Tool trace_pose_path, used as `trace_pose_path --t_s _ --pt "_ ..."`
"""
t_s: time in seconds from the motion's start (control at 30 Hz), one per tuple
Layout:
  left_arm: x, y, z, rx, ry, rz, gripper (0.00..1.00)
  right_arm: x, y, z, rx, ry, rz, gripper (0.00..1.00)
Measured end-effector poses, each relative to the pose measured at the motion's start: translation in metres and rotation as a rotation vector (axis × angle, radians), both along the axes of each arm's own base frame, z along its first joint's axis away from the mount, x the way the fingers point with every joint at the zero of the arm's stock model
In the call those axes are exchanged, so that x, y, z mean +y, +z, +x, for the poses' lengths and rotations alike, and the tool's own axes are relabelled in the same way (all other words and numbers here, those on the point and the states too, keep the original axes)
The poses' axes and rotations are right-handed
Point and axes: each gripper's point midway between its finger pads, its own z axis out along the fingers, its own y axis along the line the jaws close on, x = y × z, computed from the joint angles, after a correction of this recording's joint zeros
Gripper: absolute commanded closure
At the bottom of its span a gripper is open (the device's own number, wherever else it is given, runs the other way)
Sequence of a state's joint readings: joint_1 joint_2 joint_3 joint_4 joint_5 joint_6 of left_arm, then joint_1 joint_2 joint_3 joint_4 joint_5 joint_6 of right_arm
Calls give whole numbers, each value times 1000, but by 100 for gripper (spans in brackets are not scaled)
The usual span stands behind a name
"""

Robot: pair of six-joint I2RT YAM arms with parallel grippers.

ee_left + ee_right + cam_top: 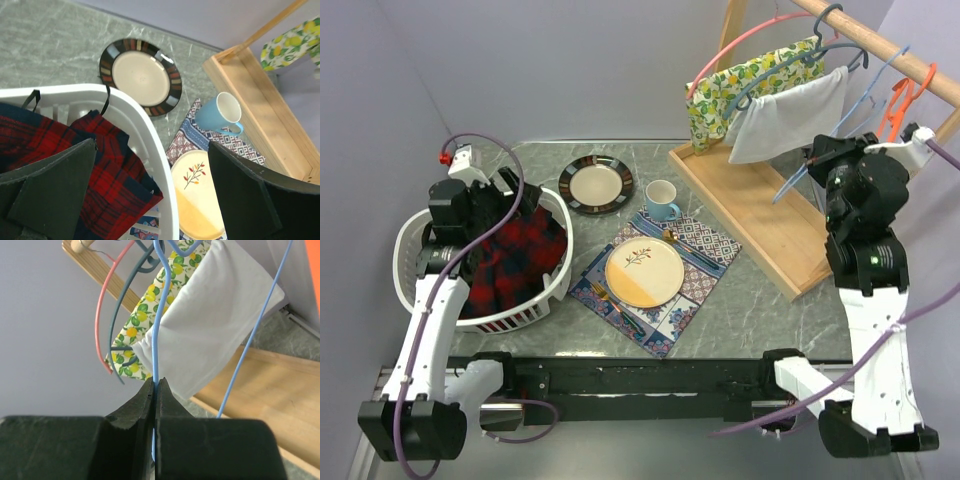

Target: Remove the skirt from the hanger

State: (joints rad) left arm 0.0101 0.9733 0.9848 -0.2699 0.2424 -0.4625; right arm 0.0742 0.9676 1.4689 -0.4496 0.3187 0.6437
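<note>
The red and navy plaid skirt lies bunched inside the white laundry basket at the left. My left gripper hovers over it, open, nothing between its fingers. In the left wrist view the skirt fills the basket below the wide-apart left gripper. At the rack on the right, my right gripper is shut on the thin wire of a bare light blue hanger. The right wrist view shows the hanger pinched in the right gripper.
A wooden rack at the back right carries a lemon-print cloth, a white cloth and pink, dark and orange hangers. A dark-rimmed plate, a blue mug and a yellow plate on a patterned mat occupy the middle.
</note>
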Motion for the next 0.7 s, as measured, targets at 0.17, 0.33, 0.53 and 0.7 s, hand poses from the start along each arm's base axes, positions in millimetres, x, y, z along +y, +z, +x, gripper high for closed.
trace_pose_path --t_s 0.17,0.33,0.53,0.7 --pt "0 17 -5 -66 2 8 1 -2 7 17 1 -16 -14 100" --pt "0 18 -4 -70 2 8 1 -7 14 25 -2 -47 -21 100" --pt "1 17 -3 -66 3 10 1 -13 26 36 -7 -88 -27 100" --pt "2 16 -3 -67 11 14 1 -17 17 47 26 -102 -29 100"
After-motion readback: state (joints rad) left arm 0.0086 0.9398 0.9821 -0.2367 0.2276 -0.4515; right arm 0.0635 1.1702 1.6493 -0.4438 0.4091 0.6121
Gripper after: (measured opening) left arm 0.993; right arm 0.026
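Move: The right hand already grips the empty blue hanger; the stretch of wooden rail its hook is headed for lies about 14 cm ahead, 10 cm right and 15 cm above. The orange hanger hangs roughly 12 cm right, 3 cm ahead and slightly above; the white cloth is some 11 cm ahead and 6 cm left. From the left hand, that stretch of rail is about 62 cm right, 15 cm ahead and 32 cm higher. Fingers still shut, the right hand carries the blue hanger about 5 cm forward, rising then dipping, towards the rail. ##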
